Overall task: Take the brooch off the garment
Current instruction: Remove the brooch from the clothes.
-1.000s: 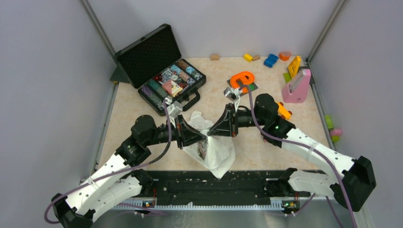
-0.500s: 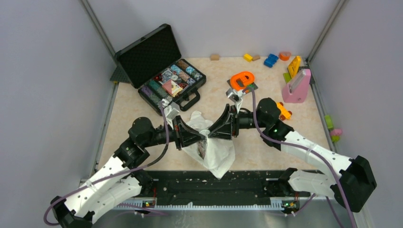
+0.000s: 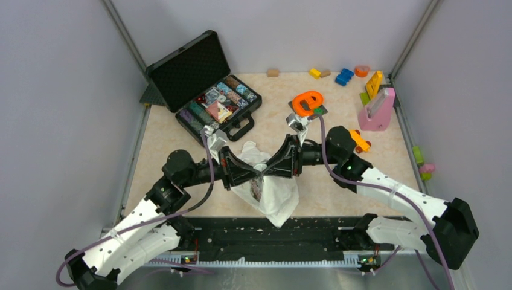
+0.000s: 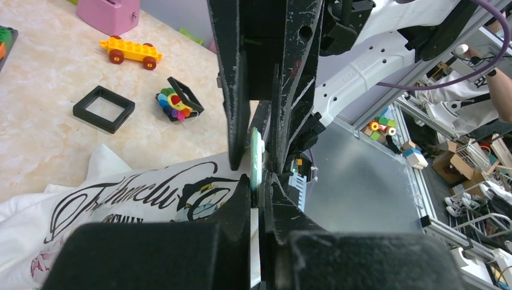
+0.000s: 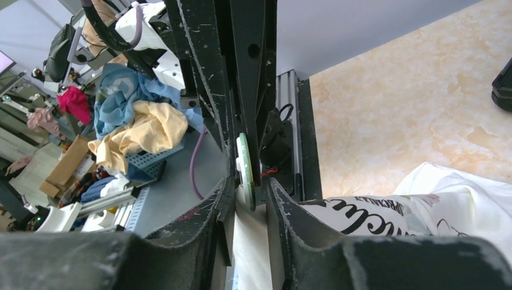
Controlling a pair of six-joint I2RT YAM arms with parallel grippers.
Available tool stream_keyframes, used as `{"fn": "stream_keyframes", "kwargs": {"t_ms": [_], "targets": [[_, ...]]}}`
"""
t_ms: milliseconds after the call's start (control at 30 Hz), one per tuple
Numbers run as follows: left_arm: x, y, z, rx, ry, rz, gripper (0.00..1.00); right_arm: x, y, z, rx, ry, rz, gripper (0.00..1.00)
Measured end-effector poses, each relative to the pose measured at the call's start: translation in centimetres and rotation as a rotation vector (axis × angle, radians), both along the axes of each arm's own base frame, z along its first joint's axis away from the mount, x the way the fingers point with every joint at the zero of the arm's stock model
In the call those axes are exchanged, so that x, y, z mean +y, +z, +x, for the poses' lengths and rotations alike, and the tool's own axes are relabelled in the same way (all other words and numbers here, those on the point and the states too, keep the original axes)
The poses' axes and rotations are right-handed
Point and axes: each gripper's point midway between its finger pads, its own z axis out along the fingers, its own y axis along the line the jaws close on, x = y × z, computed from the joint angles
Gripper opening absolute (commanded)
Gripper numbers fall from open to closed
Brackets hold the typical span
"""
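Note:
The white garment (image 3: 278, 196) with dark script lettering (image 4: 121, 199) lies crumpled at the table's near middle. A fold of it is lifted between my two grippers, which meet tip to tip above it. The brooch shows only edge-on, as a thin round piece with a green rim (image 4: 256, 158) and a white back (image 5: 244, 166). My left gripper (image 4: 258, 181) (image 3: 261, 175) is shut on its lower edge and on the cloth. My right gripper (image 5: 249, 187) (image 3: 269, 171) stands with its jaws slightly apart on either side of the brooch, with cloth between them.
An open black case (image 3: 211, 103) of colourful pieces stands at the back left. An orange toy (image 3: 308, 101), a pink stand (image 3: 377, 110) and a yellow toy car (image 4: 130, 49) are at the right. A black square frame (image 4: 103, 109) and a small beaded flower piece (image 4: 173, 106) lie near the garment.
My right gripper's jaws have parted from shut and now straddle the brooch. Both grippers have stayed nearly in place over the garment.

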Motion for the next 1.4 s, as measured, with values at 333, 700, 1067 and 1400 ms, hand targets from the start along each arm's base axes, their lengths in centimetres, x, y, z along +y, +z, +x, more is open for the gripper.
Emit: {"fn": "stream_keyframes", "kwargs": {"t_ms": [333,700,1067,1400], "targets": [[0.1,-0.3,0.1,-0.003,0.003,0.008,0.00,0.1,-0.3,-0.1,0.017,-0.001,-0.015,0.00],[0.7,-0.8,0.2,-0.047,0.022,0.038,0.00,1.0,-0.7,0.2,0.145,0.026,-0.067,0.00],[1.0,-2.1,0.6,-0.077,0.034,0.094,0.00,1.6,-2.1,0.9,0.220,0.022,-0.141,0.00],[1.1,-4.2,2.0,-0.028,0.077,0.203,0.00,1.9,-3.8,1.9,0.210,-0.023,-0.239,0.04]]}}
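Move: Between the two sets of fingertips stands the pale green brooch, edge-on, its middle about 2 cm to the right of the left hand and 2 cm to the left of the right one. From the left hand, the garment's bulk lies some 12 cm below, 4 cm back and 3 cm right; a black frame is about 18 cm right and 6 cm ahead, and the case handle about 7 cm left and 17 cm ahead, both some 22 cm lower. Closing its partly open fingers nearly shut, the right hand pinches at the brooch's rim and the cloth there, while the left keeps its pinch on the brooch. Both hands then sink together about 4 cm, easing some 2 cm forward and slightly left, their fingertips dipping 10 to 15 degrees; the right wrist also rolls a little over 10 degrees. ##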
